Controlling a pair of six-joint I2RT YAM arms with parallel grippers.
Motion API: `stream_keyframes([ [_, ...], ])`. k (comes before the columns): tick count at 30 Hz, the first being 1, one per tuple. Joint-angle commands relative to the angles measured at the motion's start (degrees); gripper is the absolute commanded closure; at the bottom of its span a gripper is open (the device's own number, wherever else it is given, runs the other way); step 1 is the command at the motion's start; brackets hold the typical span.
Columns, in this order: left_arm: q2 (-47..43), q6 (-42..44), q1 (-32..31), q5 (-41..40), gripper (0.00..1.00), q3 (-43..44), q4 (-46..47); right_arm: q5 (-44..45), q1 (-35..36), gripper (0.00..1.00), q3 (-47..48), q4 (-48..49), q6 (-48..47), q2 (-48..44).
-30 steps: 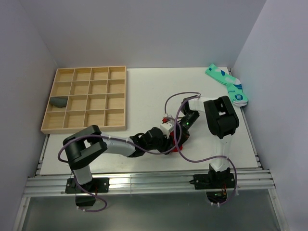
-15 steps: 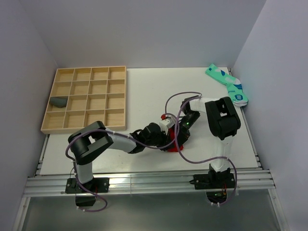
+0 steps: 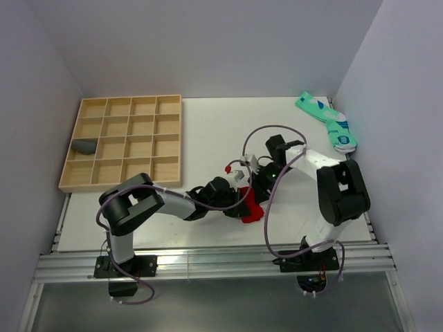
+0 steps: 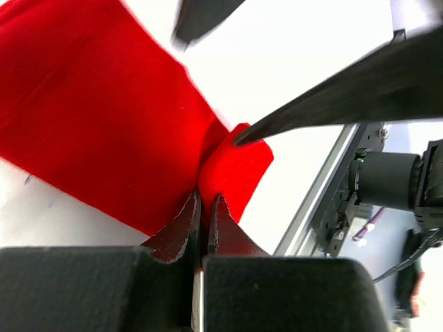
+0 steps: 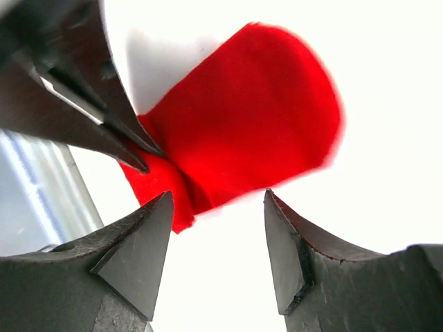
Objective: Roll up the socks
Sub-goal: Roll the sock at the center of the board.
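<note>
A bright red sock (image 3: 253, 211) lies flat on the white table near the front edge. It fills the upper left of the left wrist view (image 4: 104, 117) and the middle of the right wrist view (image 5: 256, 117). My left gripper (image 3: 241, 203) is shut on a pinched fold at the sock's corner (image 4: 205, 198). My right gripper (image 3: 261, 187) stands open just beside the sock (image 5: 218, 195), with only bare table between its fingers. A dark grey sock (image 3: 84, 146), bunched up, sits in a left cell of the wooden tray (image 3: 168, 142).
Mint-green patterned socks (image 3: 329, 121) lie at the table's back right corner. The metal frame rail (image 3: 208, 263) runs along the near edge, close to the red sock. The right arm's finger (image 4: 346, 90) crosses the left wrist view.
My left gripper has shut on the red sock's corner. My right gripper has opened and drawn back off the sock, its arm swinging right. More of the sock now shows.
</note>
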Motion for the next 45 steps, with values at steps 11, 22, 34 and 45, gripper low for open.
stream_keyframes([
  [11, 2.5, -13.7, 5.4, 12.4, 1.00, -7.3, -6.1, 4.9, -1.4, 0.36, -10.8, 10.9, 0.1, -25.3],
  [22, 7.9, -14.2, 9.8, 24.1, 1.00, -3.4, -12.5, 4.5, 4.8, 0.35, -21.3, 10.0, -9.4, -41.0],
  [34, 8.7, -12.2, 10.6, 24.8, 1.00, 1.0, -19.9, 13.8, 26.2, 0.33, -30.3, 22.7, -4.1, -42.2],
  [45, 9.5, -12.6, 10.8, 25.5, 1.00, 1.8, -19.6, 16.7, 30.6, 0.38, -32.0, 27.1, -2.3, -39.7],
])
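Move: From the right hand, open and low over the board, the red sock's near end lies about 8 cm back, 4 cm left and 2 cm below; the sock's far part is level with it, some 4 cm left. The left hand already pinches the sock: from it the near end is about 3 cm back and 2 cm right, the far part 5 cm ahead and 2 cm right. The board's near edge runs some 16 cm back from the right hand. Lifting clear of the sock by about 6 cm, the open right hand then swings back and down and a little left to the sock's near end, about 9 cm back in all, its fingers tilting forward and turning counter-clockwise until they stand astride the near end. The left hand keeps its pinch, drags the sock left and slightly back, and rolls some 35 degrees, its forward side going down. ##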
